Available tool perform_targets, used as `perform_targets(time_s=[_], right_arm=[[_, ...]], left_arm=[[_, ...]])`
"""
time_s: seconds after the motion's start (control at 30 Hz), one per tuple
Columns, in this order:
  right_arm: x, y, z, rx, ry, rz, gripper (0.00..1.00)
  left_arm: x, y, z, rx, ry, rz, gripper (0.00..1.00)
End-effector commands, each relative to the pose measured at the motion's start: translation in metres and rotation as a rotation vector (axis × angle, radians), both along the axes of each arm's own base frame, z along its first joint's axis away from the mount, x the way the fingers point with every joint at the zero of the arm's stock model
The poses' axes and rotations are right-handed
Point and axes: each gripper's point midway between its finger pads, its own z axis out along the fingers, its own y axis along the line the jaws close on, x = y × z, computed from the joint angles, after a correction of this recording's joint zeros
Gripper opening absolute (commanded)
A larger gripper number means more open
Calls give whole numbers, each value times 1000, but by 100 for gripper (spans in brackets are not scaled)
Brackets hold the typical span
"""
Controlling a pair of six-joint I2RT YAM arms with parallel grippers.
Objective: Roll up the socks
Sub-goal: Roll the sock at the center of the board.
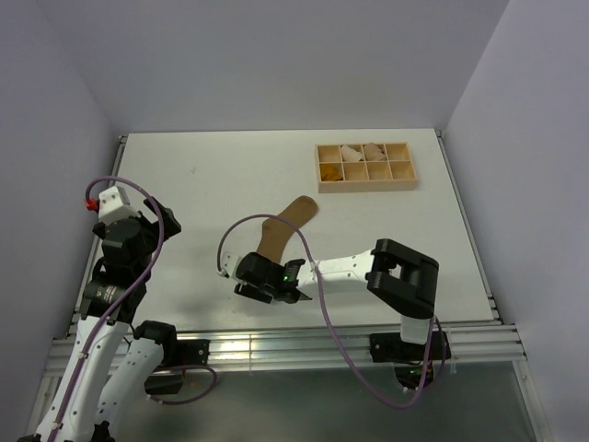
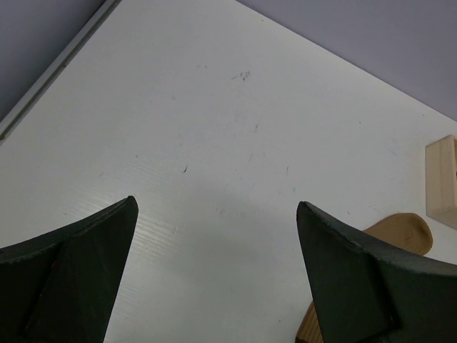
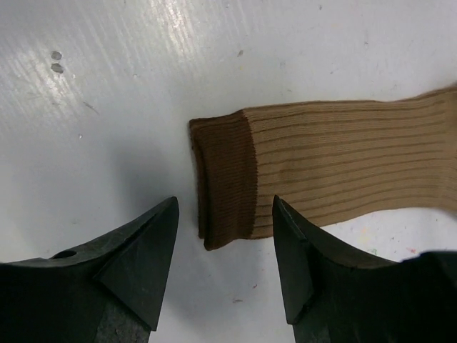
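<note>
One tan-brown ribbed sock (image 1: 287,224) lies flat on the table's middle, its toe toward the back. Its darker brown cuff (image 3: 225,179) points at the near edge. My right gripper (image 3: 225,201) hovers over that cuff end, open, with one finger on each side of the cuff's corner and nothing gripped. From above, the right gripper (image 1: 273,287) covers the cuff end. My left gripper (image 2: 217,201) is wide open over bare table at the left (image 1: 166,221), well away from the sock (image 2: 401,232). Something mustard-orange (image 1: 329,170) lies in the tray's front-left compartment.
A wooden compartment tray (image 1: 365,183) stands at the back right with pale rolled bundles (image 1: 351,153) in its back row. Its corner (image 2: 443,179) shows in the left wrist view. White walls close in the table on three sides.
</note>
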Motion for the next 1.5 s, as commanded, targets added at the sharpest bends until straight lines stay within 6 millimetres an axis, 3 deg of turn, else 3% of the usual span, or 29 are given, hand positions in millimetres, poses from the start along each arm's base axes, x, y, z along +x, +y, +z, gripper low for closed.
perform_targets(time_s=[0.0, 0.13, 0.27, 0.8, 1.03, 1.27, 1.47], right_arm=[[11, 4, 5, -9, -52, -17, 62], [9, -1, -2, -32, -45, -17, 62], [6, -1, -7, -41, -23, -8, 53], [12, -5, -25, -116, -32, -23, 38], [9, -2, -25, -93, 26, -21, 12], [14, 4, -16, 5, 211, -43, 2], [27, 0, -13, 96, 401, -87, 0]], left_arm=[[3, -2, 4, -3, -25, -12, 100], [3, -2, 4, -2, -23, -12, 100], [3, -3, 3, -4, -22, -18, 99], [4, -3, 1, -2, -14, -19, 99], [4, -6, 2, -4, -21, -40, 100], [10, -34, -7, -83, 26, -158, 99], [11, -75, -30, -241, 119, -310, 98]])
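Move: The brown sock's cuff lies almost between my right fingertips, its middle about 2 cm ahead, 2 cm to the left and 1 cm below. From that hand, the sock's heel is some 16 cm ahead and 2 cm right, the toe roughly 19 cm ahead and 13 cm right. The divided box stands about 33 cm ahead and 34 cm right. From my left hand, the cuff is about 5 cm back, 24 cm right and 24 cm below. I ease my open right hand about 1.5 cm forward, a little left and slightly down while its fingers close, pinching the near-right edge of the brown cuff. Still gripping, I carry it some 2 cm forward, tipping the fingers about 15 degrees steeper. Late on, my open left hand starts right and down towards the cuff, about 5 cm across, turning clockwise. ##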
